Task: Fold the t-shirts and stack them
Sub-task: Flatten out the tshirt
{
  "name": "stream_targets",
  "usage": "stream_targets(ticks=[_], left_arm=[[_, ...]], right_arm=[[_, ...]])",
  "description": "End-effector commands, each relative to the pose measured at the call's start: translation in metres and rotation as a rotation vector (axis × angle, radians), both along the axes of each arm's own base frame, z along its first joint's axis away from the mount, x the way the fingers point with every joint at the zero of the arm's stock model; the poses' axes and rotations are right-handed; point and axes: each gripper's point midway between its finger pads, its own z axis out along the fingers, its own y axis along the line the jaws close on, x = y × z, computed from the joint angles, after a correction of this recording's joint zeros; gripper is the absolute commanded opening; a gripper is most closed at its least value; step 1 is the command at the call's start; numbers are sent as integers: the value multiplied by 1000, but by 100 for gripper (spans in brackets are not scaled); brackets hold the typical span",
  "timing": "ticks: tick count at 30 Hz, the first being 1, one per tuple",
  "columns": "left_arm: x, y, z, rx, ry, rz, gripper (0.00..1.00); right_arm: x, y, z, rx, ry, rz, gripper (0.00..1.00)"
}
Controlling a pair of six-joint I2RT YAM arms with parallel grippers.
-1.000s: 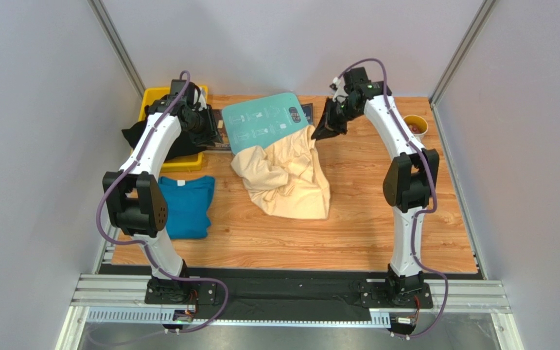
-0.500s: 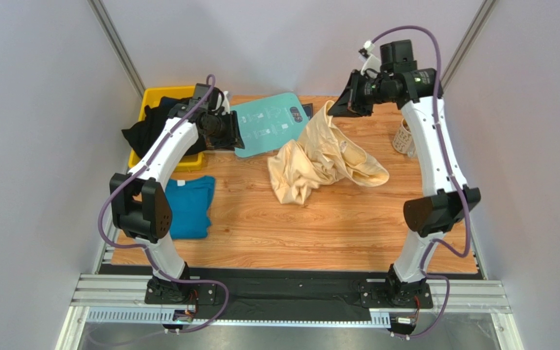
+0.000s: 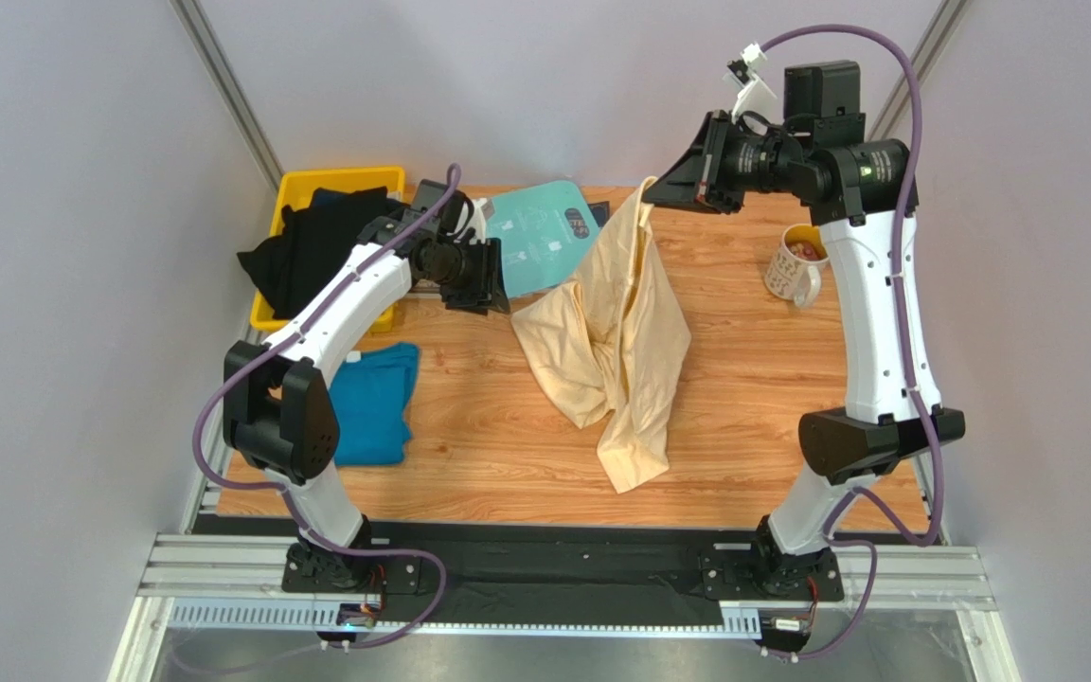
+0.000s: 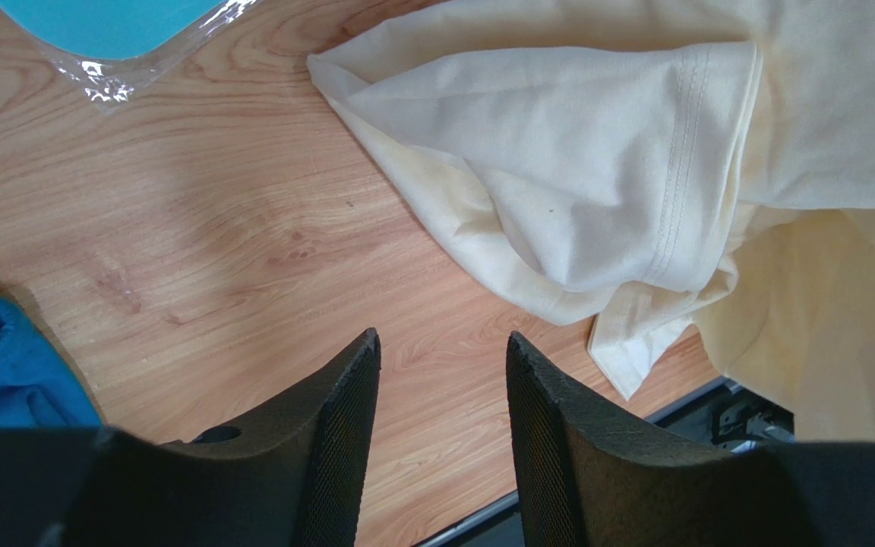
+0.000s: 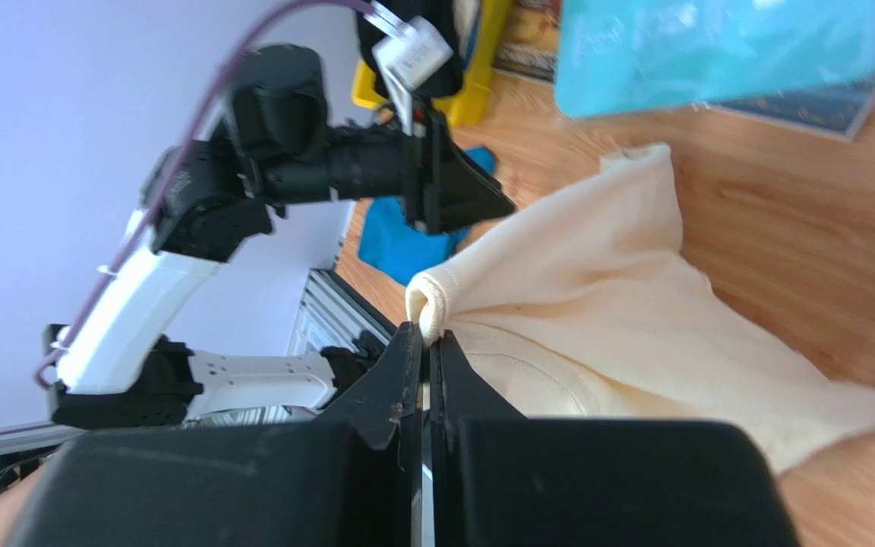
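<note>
A cream-yellow t-shirt (image 3: 620, 330) hangs from my right gripper (image 3: 655, 193), which is shut on a corner of it (image 5: 432, 310) high over the back of the table; its lower end drapes onto the wood. My left gripper (image 3: 497, 280) stands open just left of the hanging cloth, nothing between its fingers (image 4: 345, 399), with a sleeve of the cream shirt (image 4: 613, 182) ahead of it. A folded teal-blue t-shirt (image 3: 371, 402) lies at the left. Black t-shirts (image 3: 312, 242) fill the yellow bin.
A yellow bin (image 3: 295, 192) stands at the back left corner. A rigid teal board with white print (image 3: 549, 232) lies at the back centre, partly under the cloth. A patterned mug (image 3: 798, 266) sits at the back right, near my right arm.
My right gripper rose and swung right, lifting the cream shirt off the table so it now hangs long. My left gripper moved right toward the cloth and opened wider.
</note>
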Motion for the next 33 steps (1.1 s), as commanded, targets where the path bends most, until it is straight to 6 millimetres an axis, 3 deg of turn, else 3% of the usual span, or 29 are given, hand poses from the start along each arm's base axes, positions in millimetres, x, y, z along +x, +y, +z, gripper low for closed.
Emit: stream_targets(ticks=[1,8,12,15,24,33], left_arm=[[-2,-2,33,-29,-102,-13,52],[3,-6,31,-22,-87,-27,51],[6,-6,33,-20,-102,-31,51],[4,-9,26,-25,-78,-50,51],[-5,-25,-13,-1,30,-113,51],[-12,-30,-65,39,147,-143,51]], right_arm=[[-24,9,81,158,-189,74,0],[-58,-3,147,298,-342,109,0],[-76,-9,159,310,-399,115,0],[-75,-13,149,300,-380,95,0],[-41,-34,103,268,-261,28,0],[-11,-52,71,263,-160,-16,0]])
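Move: The right hand holds the cream t-shirt by its upper edge, high up; the loose hem flap on the table lies roughly 6 cm to its left, 2 cm back and 39 cm below. For the half-open left hand, that flap is about 11 cm right, 4 cm back and 15 cm lower. The teal bag is 24 cm ahead and 6 cm right of the left hand, the folded blue t-shirt 18 cm left and 6 cm back. The mug stands some 26 cm right and 17 cm ahead of the right hand. Keeping its pinch on the cream t-shirt, the right hand whips it up about 13 cm while drawing back 6 cm, its left side rolling up and the fingers tipping upward, then swings down and forward again with a drift to the right, staying above where it began. The left hand first hovers, then sinks some 6 cm with a small shift right towards the loose hem, tipping slightly further down and staying half open, with no touch to be seen. ##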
